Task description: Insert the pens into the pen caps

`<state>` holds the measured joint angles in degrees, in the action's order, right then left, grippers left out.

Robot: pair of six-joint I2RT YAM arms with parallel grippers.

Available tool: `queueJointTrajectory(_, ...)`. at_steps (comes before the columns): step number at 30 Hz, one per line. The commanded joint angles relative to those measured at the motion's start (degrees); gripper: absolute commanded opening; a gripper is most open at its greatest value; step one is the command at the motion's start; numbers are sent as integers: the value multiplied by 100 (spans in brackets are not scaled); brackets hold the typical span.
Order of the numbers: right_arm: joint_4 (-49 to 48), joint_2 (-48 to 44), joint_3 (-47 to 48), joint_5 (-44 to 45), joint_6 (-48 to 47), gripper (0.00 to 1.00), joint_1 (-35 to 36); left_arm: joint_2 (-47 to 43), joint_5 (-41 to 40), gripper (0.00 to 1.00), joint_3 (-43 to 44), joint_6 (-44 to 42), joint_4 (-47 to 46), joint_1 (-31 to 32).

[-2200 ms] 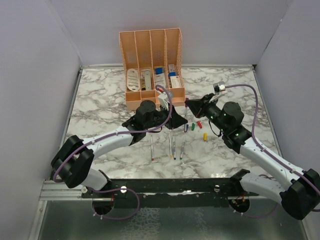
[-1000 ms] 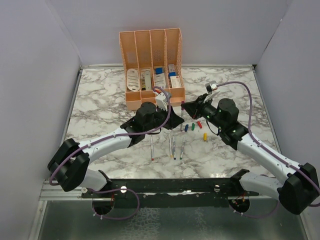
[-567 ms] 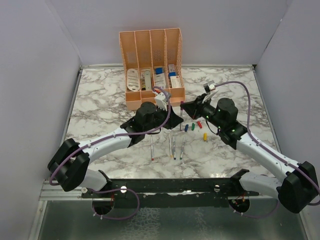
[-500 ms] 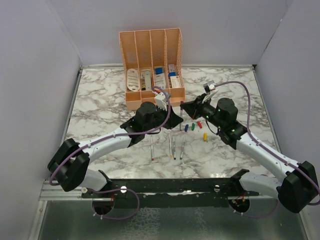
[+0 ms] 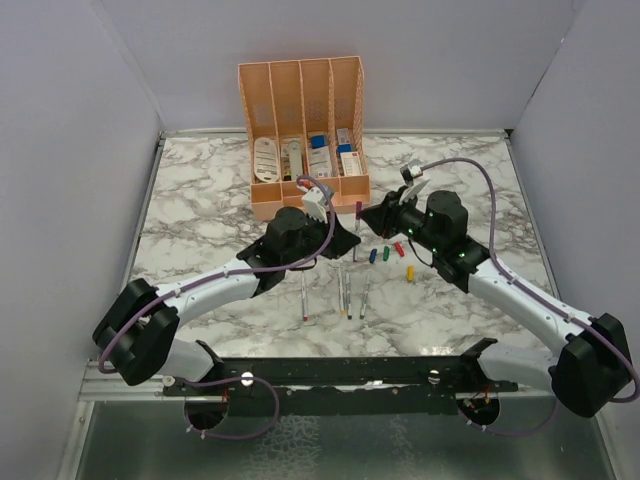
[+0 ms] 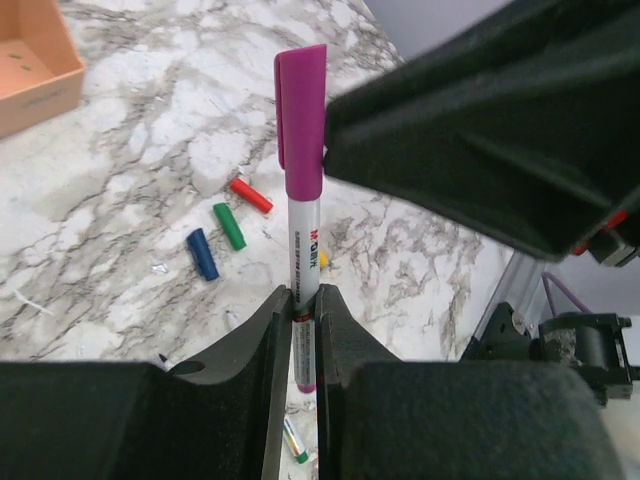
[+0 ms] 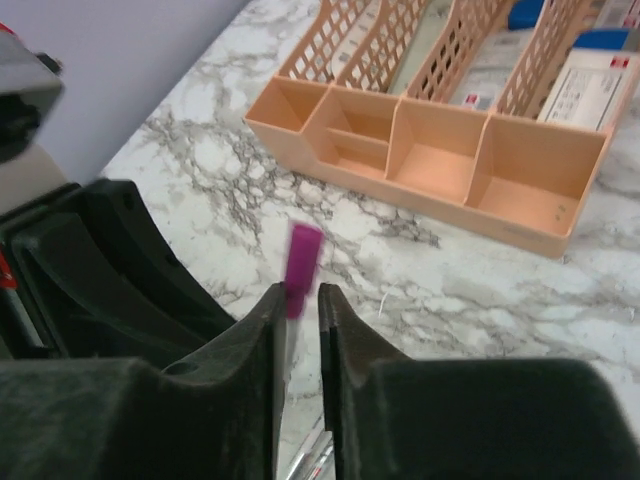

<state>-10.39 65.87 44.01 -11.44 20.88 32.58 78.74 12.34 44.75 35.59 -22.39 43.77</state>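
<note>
My left gripper (image 6: 303, 300) is shut on a grey-white pen (image 6: 304, 240) and holds it upright above the table. A purple cap (image 6: 300, 120) sits on the pen's top end. My right gripper (image 7: 301, 300) reaches around that purple cap (image 7: 302, 255) from the right. Its jaws stand slightly apart, with a gap beside the cap, so it is open. From above, the capped pen (image 5: 357, 212) stands between the left gripper (image 5: 345, 235) and the right gripper (image 5: 372, 215). Loose blue (image 5: 372, 255), green (image 5: 385, 254), red (image 5: 398, 248) and yellow (image 5: 409, 271) caps lie below them.
Four more pens (image 5: 343, 290) lie side by side on the marble in front of the arms. The peach organiser (image 5: 305, 140), with boxes and cards in it, stands just behind the grippers. Grey walls close in the table on the left, right and back.
The right gripper's jaws have parted a little from the purple cap, which they pinched before. The left arm has drawn back slightly, still gripping the pen.
</note>
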Motion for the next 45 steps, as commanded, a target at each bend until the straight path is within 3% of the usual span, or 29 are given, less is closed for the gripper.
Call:
queueJointTrajectory(1,1039,206,282,-7,-23,24,64,-362,-620,0,-227,275,-710,-233)
queueJointTrajectory(6,1060,165,836,265,-70,37,64,-265,-932,0,-389,321,246,-228)
queueJointTrajectory(15,1425,-135,989,794,-100,37,64,122,-2120,0,457,9,3318,-298)
queueJointTrajectory(20,1920,-10,877,1285,109,37,62,176,-2545,0,478,29,4416,-523)
queueJointTrajectory(27,2504,480,853,1573,440,37,64,235,-2354,0,236,-70,4567,-1289)
queueJointTrajectory(38,2975,884,978,1393,575,36,64,1315,-2480,0,872,-736,4727,-1710)
queueJointTrajectory(45,2929,753,830,1357,546,36,64,1802,-2281,13,1179,-869,4607,-1882)
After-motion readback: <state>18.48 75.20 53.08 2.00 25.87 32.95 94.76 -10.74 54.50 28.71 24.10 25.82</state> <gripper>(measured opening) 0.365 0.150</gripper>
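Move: My left hand already holds the capped magenta pen upright. The bare table spot it is bound for lies about 21 cm to its left, 5 cm ahead and 20 cm below. The nearest loose pen, the leftmost, is some 12 cm left and 6 cm back. From my right hand, still at the magenta cap, the blue cap is about 2 cm ahead and 4 cm right, 22 cm down. The green cap is 3 cm ahead and 8 cm right, the red one 4 cm ahead and 11 cm right. I carry the pen off with my left hand, about 20 cm left and 18 cm down with a little forward, keeping my grip and turning the fingers to point down so the pen swings level over the clear table. My right hand opens wider, comes free of the magenta cap, dips, rises, then sinks to end some 9 cm lower and a bit right, tipping down about 25 degrees towards the loose caps. ##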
